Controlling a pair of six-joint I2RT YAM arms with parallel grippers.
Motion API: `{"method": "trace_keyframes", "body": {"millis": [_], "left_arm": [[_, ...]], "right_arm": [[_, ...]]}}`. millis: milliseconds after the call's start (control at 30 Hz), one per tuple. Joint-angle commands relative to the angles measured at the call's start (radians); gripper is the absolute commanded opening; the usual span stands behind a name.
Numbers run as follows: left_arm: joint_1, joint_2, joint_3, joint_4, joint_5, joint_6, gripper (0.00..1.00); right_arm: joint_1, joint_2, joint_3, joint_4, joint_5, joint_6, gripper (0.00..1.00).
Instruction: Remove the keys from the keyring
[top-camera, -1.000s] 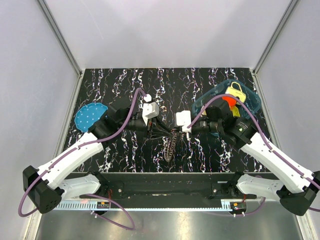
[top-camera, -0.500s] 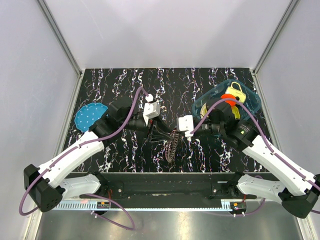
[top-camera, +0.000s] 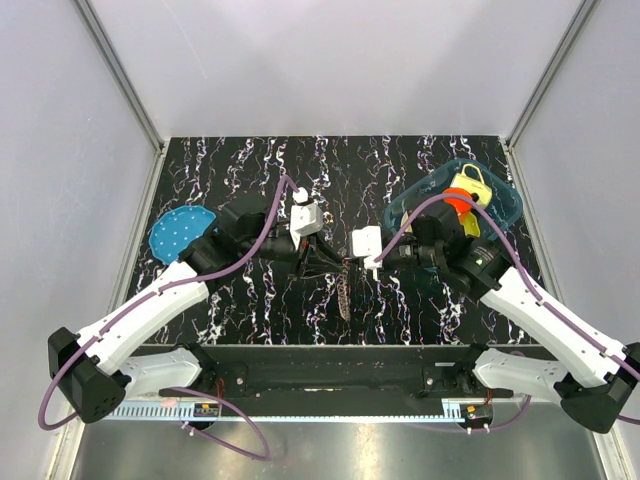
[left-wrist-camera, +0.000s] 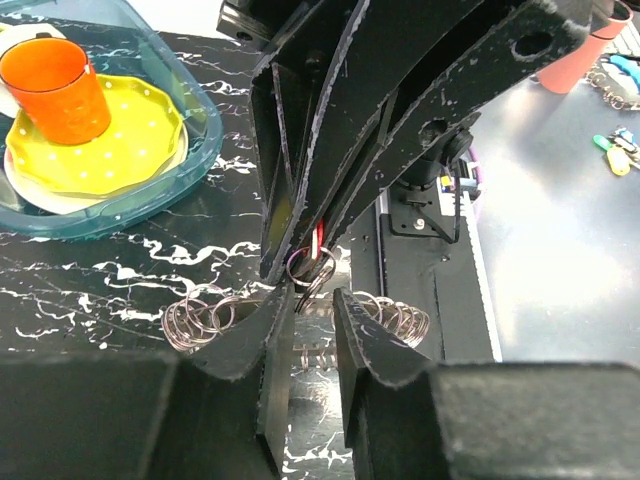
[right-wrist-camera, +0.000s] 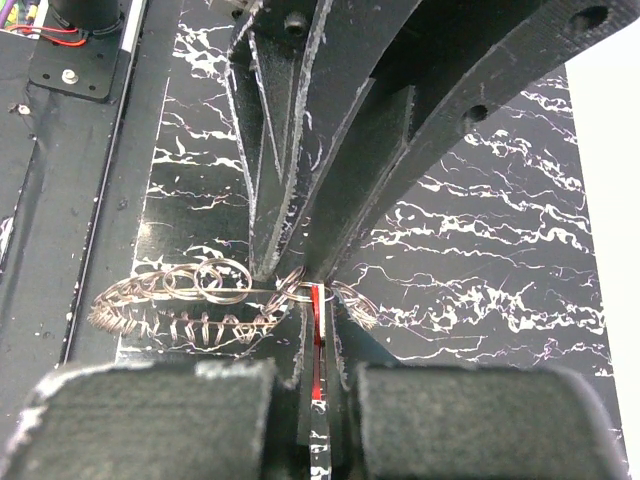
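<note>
Both grippers meet tip to tip above the middle of the table. My right gripper (right-wrist-camera: 318, 300) is shut on the small red piece (right-wrist-camera: 318, 335), which hangs on the thin keyring (right-wrist-camera: 296, 290). Coppery wire rings fan out to the left of it and dangle below the grippers as a narrow bunch (top-camera: 343, 290). My left gripper (left-wrist-camera: 315, 302) faces the right one with its jaws a small gap apart. The keyring (left-wrist-camera: 312, 272) sits just at its fingertips, not visibly clamped. Wire loops (left-wrist-camera: 200, 318) spread to either side.
A blue transparent tray (top-camera: 508, 212) at the back right holds an orange cup (left-wrist-camera: 55, 90), a yellow plate (left-wrist-camera: 110, 155) and a yellow padlock-shaped thing (top-camera: 470, 183). A blue round disc (top-camera: 180, 230) lies at the left. The right arm's base and table edge (left-wrist-camera: 430, 200) lie beyond the grippers.
The left jaws widened, then narrowed partway. The right gripper shifted right and came back left, still shut on the red piece. The hanging bunch now looks narrower.
</note>
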Motion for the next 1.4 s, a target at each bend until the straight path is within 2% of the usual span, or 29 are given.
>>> {"method": "trace_keyframes", "body": {"millis": [0, 133, 333, 433, 500, 733, 767, 1367], "left_arm": [[-0.008, -0.001, 0.033, 0.003, -0.036, 0.038, 0.23], [-0.008, 0.003, 0.033, 0.0, 0.01, 0.039, 0.2], [-0.008, 0.008, 0.03, -0.016, 0.033, 0.049, 0.24], [-0.009, 0.013, 0.029, -0.011, 0.036, 0.035, 0.11], [-0.009, 0.008, 0.015, 0.041, -0.036, -0.043, 0.0], [-0.004, -0.035, -0.022, 0.128, -0.075, -0.076, 0.0], [-0.003, -0.036, -0.022, 0.136, -0.076, -0.115, 0.0], [0.015, -0.001, -0.027, 0.173, -0.15, -0.228, 0.0]], "right_arm": [[-0.001, 0.007, 0.055, 0.106, 0.003, 0.024, 0.0], [-0.001, 0.008, 0.059, 0.106, 0.002, 0.022, 0.0], [-0.001, 0.008, 0.067, 0.106, 0.003, 0.028, 0.0], [-0.003, 0.011, 0.067, 0.108, 0.003, 0.039, 0.0], [-0.003, 0.01, 0.064, 0.112, 0.012, 0.047, 0.0], [-0.001, -0.018, 0.021, 0.125, 0.038, 0.102, 0.0], [-0.003, -0.021, 0.016, 0.125, 0.037, 0.108, 0.0], [-0.001, -0.078, -0.054, 0.134, 0.029, 0.18, 0.0]]}}
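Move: The keyring's wire loops by the red key lie some 2 cm to the right of the left hand, straight ahead 0 and about level, just at its part-open tips. The rest of the coil hangs with its middle some 4 cm back, 1 cm right and 4 cm below the left hand. The basket of dishes is about 20 cm ahead, 25 cm right and 26 cm below. From the right hand, which already grips the red key, those loops lie 1 cm left, level, 0 ahead. Hold the left gripper nearly in place and shut its part-open fingers on the keyring wire beside the red key. Then ease it forward about 1 cm, swinging its tips forward and rolling it some 10 degrees in all. Keep the right gripper clamped on the red key while turning it about 5 degrees clockwise, barely shifting. ##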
